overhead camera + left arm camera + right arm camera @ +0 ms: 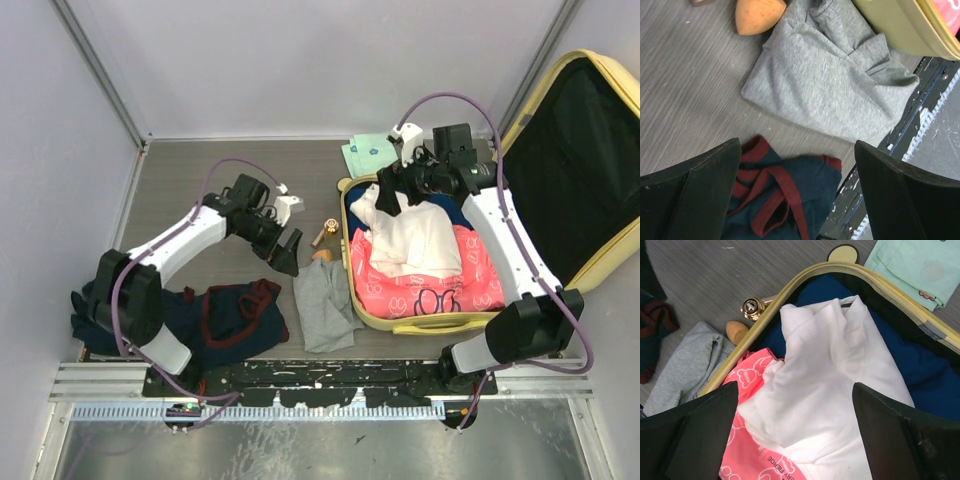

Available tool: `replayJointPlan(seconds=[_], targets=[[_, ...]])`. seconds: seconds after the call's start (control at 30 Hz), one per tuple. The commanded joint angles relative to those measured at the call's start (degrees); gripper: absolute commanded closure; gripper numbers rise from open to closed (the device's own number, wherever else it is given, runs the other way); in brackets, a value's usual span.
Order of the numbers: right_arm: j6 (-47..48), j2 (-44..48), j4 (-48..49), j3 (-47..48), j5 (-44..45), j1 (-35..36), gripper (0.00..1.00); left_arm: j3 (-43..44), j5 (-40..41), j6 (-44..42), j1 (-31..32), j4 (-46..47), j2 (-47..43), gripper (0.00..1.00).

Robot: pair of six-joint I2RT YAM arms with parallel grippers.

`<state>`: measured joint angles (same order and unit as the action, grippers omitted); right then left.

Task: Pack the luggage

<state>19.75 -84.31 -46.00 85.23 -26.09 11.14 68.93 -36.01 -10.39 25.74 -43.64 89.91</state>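
Note:
The luggage (420,322), a pale yellow hard-shell case, lies open on the right with its black-lined lid propped up behind. Inside it a white garment (410,235) rests on a pink printed package (430,285) and something blue. My right gripper (385,200) hovers open over the case's back left corner; in its wrist view the right gripper (795,390) has the white garment (835,370) below it and holds nothing. My left gripper (285,252) hangs open above the table, left of the case, over a grey garment (825,85) and a navy garment with red trim (785,195).
A mint green cloth (370,152) lies behind the case. Just left of its rim (790,292) sit a small gold object (329,227) and an orange-tan rounded piece (757,15). Metal rails run along the near table edge (320,385).

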Motion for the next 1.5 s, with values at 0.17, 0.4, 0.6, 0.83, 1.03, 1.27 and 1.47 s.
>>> replayJointPlan(seconds=[0.17,0.4,0.6,0.83,1.03,1.27,1.47], targets=[[-4.7,5.9,-0.8,-1.6,-0.5,-1.4,0.0,0.6,-0.3,2.1,5.3,12.8,9.9,0.11],[-6.9,5.7,-0.4,-1.8,-2.3,-4.1,0.0,3.4,-0.9,2.7,5.7,15.0,16.4,0.17],[-6.9,5.3,-0.4,-1.8,-2.5,-4.7,0.0,3.7,0.1,1.4,6.8,14.7,19.0,0.25],[-7.3,4.9,-0.3,-1.2,-3.8,-4.7,0.0,-2.5,5.2,7.5,3.9,11.3,12.8,0.71],[-9.8,4.6,1.1,-1.0,-7.0,-4.7,0.02,-11.6,8.7,11.0,-5.7,9.2,2.5,0.9],[-15.1,4.5,3.3,-0.9,-8.7,-3.1,0.05,-13.4,14.7,14.6,-17.1,4.5,-2.5,0.96],[-24.3,6.1,9.2,-3.3,-3.2,5.5,0.06,-13.1,12.8,14.5,-20.8,4.1,-3.8,0.82]])
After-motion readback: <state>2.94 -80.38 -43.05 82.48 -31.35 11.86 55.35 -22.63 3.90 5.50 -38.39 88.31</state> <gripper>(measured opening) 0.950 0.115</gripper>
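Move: The grey garment's middle lies about 10 cm to the right of the open left hand and 8 cm back, some 9 cm below; its near corner is only about 5 cm to the right. The orange wooden piece sits 10 cm right and 4 cm ahead, the gold-topped stick about 5 cm beyond it. The red-trimmed navy garment lies 10 cm back and 8 cm left. From the right hand, the grey garment is 16 cm left and 19 cm back. The grey garment's far left corner is what the left hand goes for: it sinks about 9 cm and 5 cm to the right, shuts its fingers and pinches the cloth, then drags it some 17 cm left, rising about 2 cm and turning roughly 35 degrees counter-clockwise. The open right hand shifts a couple of centimetres back and up over the suitcase. ##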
